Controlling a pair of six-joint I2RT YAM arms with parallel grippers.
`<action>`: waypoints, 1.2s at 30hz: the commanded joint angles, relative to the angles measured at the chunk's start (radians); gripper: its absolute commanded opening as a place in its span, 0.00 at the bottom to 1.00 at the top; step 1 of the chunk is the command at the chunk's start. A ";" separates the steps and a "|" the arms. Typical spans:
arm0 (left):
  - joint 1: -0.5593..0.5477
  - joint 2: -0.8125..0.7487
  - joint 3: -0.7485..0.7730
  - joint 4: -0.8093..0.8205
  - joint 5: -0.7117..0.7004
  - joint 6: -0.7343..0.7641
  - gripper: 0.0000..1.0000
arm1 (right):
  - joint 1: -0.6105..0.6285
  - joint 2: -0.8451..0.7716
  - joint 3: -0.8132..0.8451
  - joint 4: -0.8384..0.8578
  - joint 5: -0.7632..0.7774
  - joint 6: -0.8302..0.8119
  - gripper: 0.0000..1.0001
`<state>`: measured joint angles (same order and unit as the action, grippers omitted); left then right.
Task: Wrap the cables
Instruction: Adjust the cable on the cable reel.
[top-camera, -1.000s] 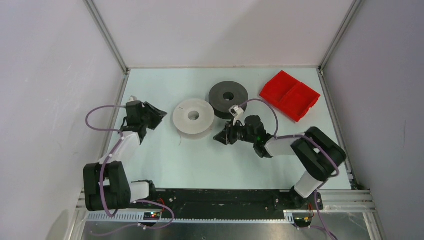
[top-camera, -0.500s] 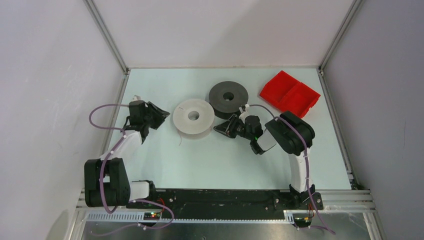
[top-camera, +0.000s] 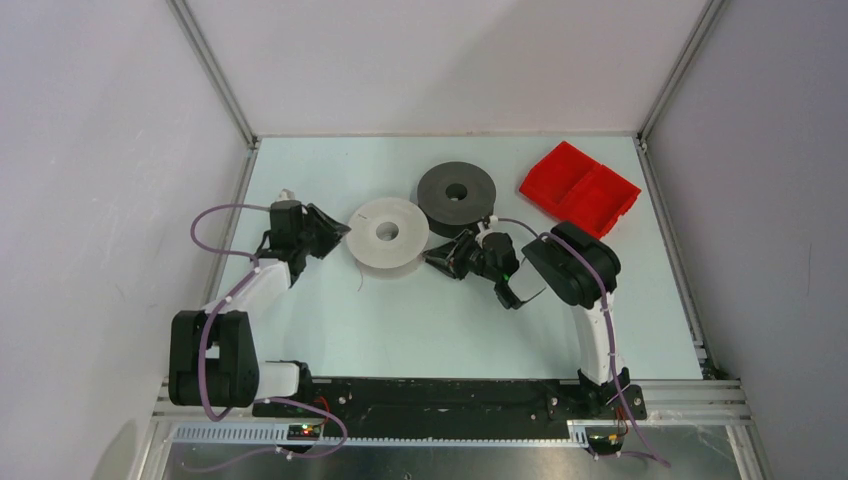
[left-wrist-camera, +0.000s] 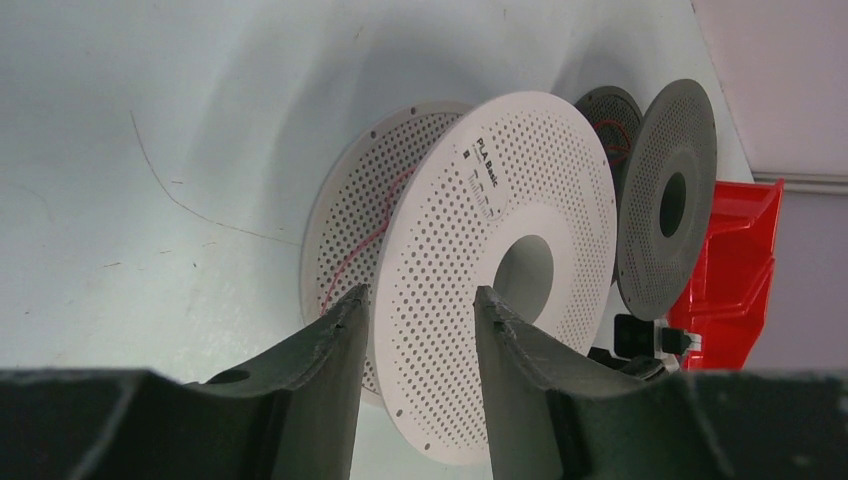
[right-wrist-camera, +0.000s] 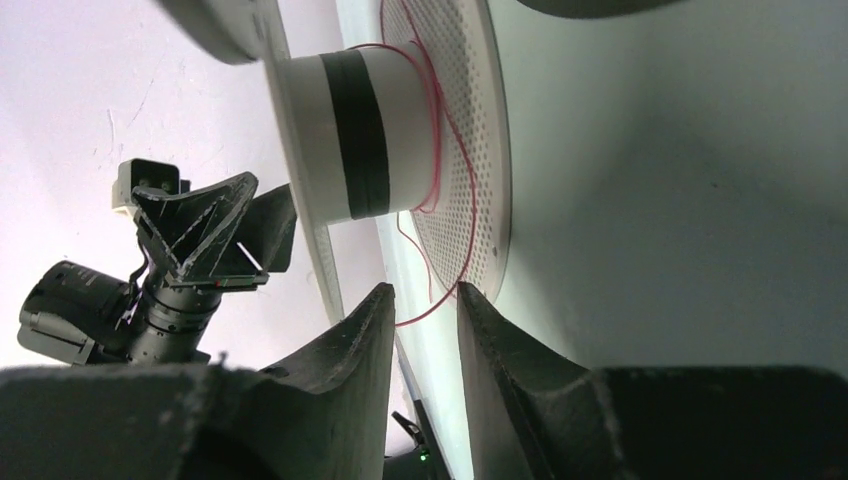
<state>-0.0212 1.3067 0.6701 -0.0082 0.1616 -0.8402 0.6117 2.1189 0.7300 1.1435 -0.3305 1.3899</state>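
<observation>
The white spool (top-camera: 387, 232) lies flat mid-table, and the dark grey spool (top-camera: 457, 194) lies just behind it. My left gripper (top-camera: 338, 231) is open at the white spool's left edge. In the left wrist view, the rim of the perforated flange (left-wrist-camera: 500, 250) sits in the gap of the left gripper (left-wrist-camera: 420, 292). My right gripper (right-wrist-camera: 425, 290) is open by a narrow gap at the spool's right edge (top-camera: 432, 257). A thin pinkish cable (right-wrist-camera: 440, 150) loops from the core (right-wrist-camera: 350, 130) across the lower flange to just beyond the right fingertips. A loose strand (left-wrist-camera: 150, 170) trails on the table.
A red tray (top-camera: 580, 190) sits at the back right, close behind the right arm's elbow. The dark grey spool (left-wrist-camera: 665, 200) carries a few reddish strands. Frame posts and pale walls close the table on the left, back and right.
My left gripper has moved right up to the white spool's edge. The right arm has folded at the elbow, lowering and turning its gripper at the spool's right side.
</observation>
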 joint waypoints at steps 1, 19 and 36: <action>-0.012 0.003 0.023 0.042 -0.009 -0.008 0.47 | 0.015 0.005 0.025 -0.025 0.035 0.058 0.35; -0.031 0.015 0.016 0.049 -0.019 -0.029 0.46 | 0.032 0.051 0.042 0.037 0.107 0.090 0.05; -0.139 -0.038 -0.047 0.100 -0.020 -0.122 0.43 | 0.114 0.008 0.092 -0.036 0.351 -0.033 0.00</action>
<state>-0.1349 1.3178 0.6243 0.0597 0.1493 -0.9401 0.7082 2.1651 0.7834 1.1118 -0.0849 1.3994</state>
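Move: Just off the right hand's fingertips, roughly 1 cm to its left and 2 cm lower, runs the red cable, coming off the cable reel, whose middle is about 9 cm left and 5 cm ahead. The dark reel lies some 16 cm ahead and 8 cm right of that hand. From the left hand, the cable reel's middle is about 10 cm right, 1 cm ahead and 7 cm below; the cable at the right fingertips is some 18 cm right, 4 cm back. Sinking about 1.5 cm beside the reel's gap, the right hand shuts its part-open fingers fully and pinches the red cable, then eases some 1.5 cm left and slightly forward towards the hub, turning a little clockwise. The left hand waits, then travels about 4 cm to the right to the cable reel's near upper rim, fingers still about half open; contact there can't be seen. ##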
